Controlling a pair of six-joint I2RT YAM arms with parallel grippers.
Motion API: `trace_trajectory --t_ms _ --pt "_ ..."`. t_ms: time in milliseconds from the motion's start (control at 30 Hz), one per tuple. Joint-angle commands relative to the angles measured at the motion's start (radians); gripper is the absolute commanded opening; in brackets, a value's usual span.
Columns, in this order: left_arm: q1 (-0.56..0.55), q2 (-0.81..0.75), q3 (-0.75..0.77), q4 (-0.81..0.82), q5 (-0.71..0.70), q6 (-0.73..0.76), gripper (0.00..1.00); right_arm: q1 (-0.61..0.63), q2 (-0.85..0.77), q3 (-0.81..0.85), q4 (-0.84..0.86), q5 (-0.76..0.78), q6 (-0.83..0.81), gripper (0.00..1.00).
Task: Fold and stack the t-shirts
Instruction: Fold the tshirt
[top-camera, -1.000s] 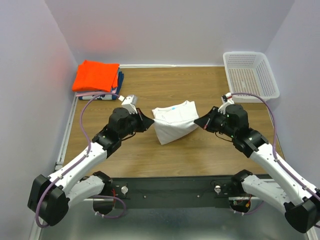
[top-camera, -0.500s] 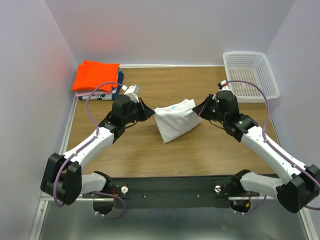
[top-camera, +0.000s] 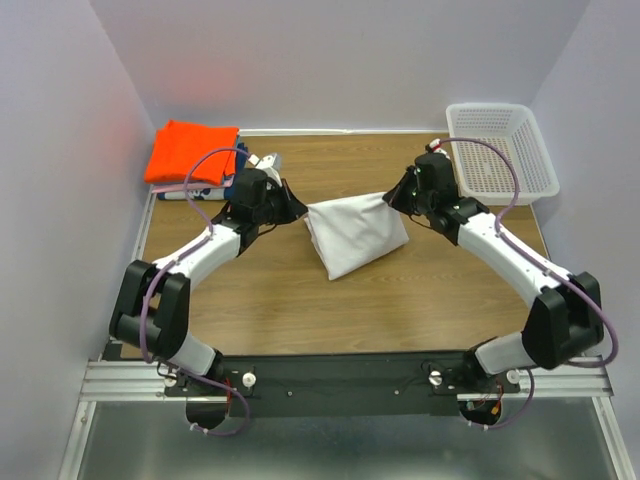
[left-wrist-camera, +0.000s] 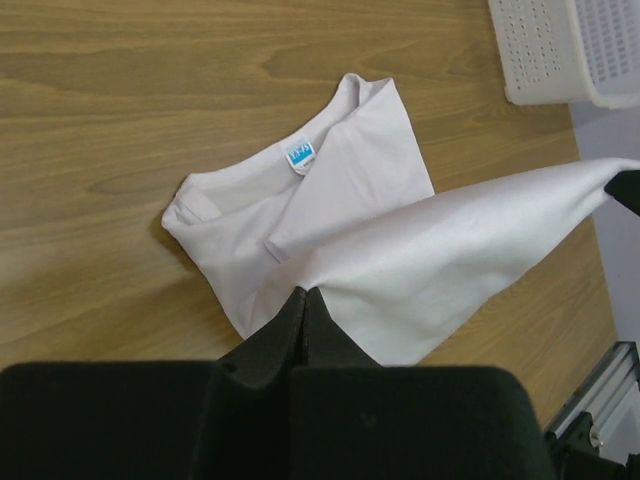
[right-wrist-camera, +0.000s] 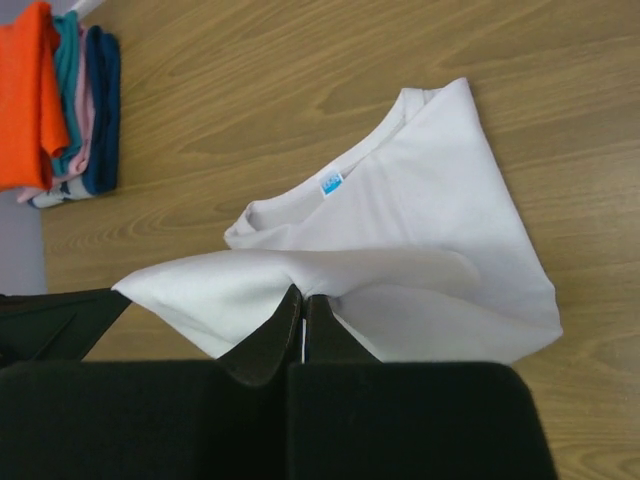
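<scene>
A white t-shirt (top-camera: 355, 233) with a small blue neck label (left-wrist-camera: 299, 154) lies partly folded in the middle of the wooden table. My left gripper (top-camera: 298, 211) is shut on its left corner (left-wrist-camera: 305, 290). My right gripper (top-camera: 392, 197) is shut on its right corner (right-wrist-camera: 304, 293). Both hold one edge of the shirt lifted over its lower layer, stretched between them. The shirt also shows in the right wrist view (right-wrist-camera: 440, 240). A folded orange shirt (top-camera: 192, 151) tops a stack with a dark blue shirt (right-wrist-camera: 100, 110) at the back left.
A white mesh basket (top-camera: 498, 150) stands at the back right; its corner shows in the left wrist view (left-wrist-camera: 570, 50). White walls close the table on three sides. A metal rail (top-camera: 130, 270) runs along the left edge.
Both grippers have moved toward the back of the table with the shirt's edge, drawing it over the collar. The neck label no longer shows in the top view.
</scene>
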Motion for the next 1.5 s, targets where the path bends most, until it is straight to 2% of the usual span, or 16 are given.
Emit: trace_trajectory --t_ms 0,200,600,833,967,1000,1033,1067,1133,1167,1200,1233,1267,1300,1467 --pt "0.008 0.090 0.059 0.003 0.027 0.038 0.00 -0.040 0.084 0.055 0.038 -0.035 -0.018 0.01" --pt "0.023 0.185 0.129 -0.034 -0.063 0.043 0.00 -0.074 0.219 0.117 0.067 -0.074 -0.027 0.01" --pt "0.045 0.365 0.281 -0.097 -0.138 0.058 0.00 -0.121 0.484 0.276 0.085 -0.215 -0.047 0.01" --pt "0.048 0.449 0.350 -0.143 -0.166 0.075 0.00 -0.140 0.563 0.310 0.085 -0.215 -0.047 0.01" --pt "0.048 0.463 0.359 -0.149 -0.170 0.076 0.00 -0.146 0.597 0.312 0.085 -0.203 -0.041 0.07" --pt "0.048 0.467 0.364 -0.155 -0.178 0.082 0.00 -0.149 0.609 0.316 0.085 -0.206 -0.042 0.14" --pt "0.048 0.469 0.369 -0.161 -0.183 0.081 0.05 -0.150 0.615 0.319 0.085 -0.210 -0.042 0.20" --pt "0.048 0.471 0.378 -0.176 -0.189 0.081 0.13 -0.152 0.621 0.330 0.084 -0.225 -0.045 0.32" --pt "0.048 0.472 0.391 -0.192 -0.200 0.082 0.39 -0.155 0.620 0.342 0.085 -0.239 -0.061 0.39" --pt "0.048 0.463 0.407 -0.211 -0.210 0.082 0.56 -0.155 0.609 0.355 0.084 -0.253 -0.088 0.56" --pt "0.046 0.454 0.413 -0.218 -0.210 0.078 0.62 -0.155 0.600 0.362 0.082 -0.270 -0.107 0.75" --pt "0.046 0.442 0.416 -0.219 -0.209 0.079 0.67 -0.155 0.588 0.365 0.084 -0.307 -0.119 1.00" --pt "0.045 0.425 0.415 -0.219 -0.206 0.079 0.72 -0.155 0.569 0.362 0.082 -0.319 -0.122 1.00" --pt "0.043 0.387 0.412 -0.219 -0.210 0.076 0.96 -0.155 0.548 0.350 0.082 -0.333 -0.131 1.00" --pt "-0.001 0.250 0.350 -0.216 -0.246 0.050 0.98 -0.155 0.363 0.237 0.085 -0.399 -0.133 1.00"
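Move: The white t-shirt hangs by its near edge, already pinched between both shut grippers. Its collar, where that edge is being taken, lies about 5 cm ahead of the left hand, 11 cm to its right and 10 cm below. From the right hand the collar is some 5 cm ahead, 12 cm left and 13 cm below. The stack of folded shirts is roughly 18 cm ahead of the left hand and 35 cm left; the white basket is about 18 cm ahead of the right hand and 37 cm right. The t-shirt's held edge is carried forward and down over its collar by both hands together, about 9 cm out and 10 cm down on the left, 10 and 13 on the right, the fingers tipping 10 to 15 degrees steeper. Near the table both grippers open wide, let go of the edge, and rise, the left about 3 cm, the right about 5. ##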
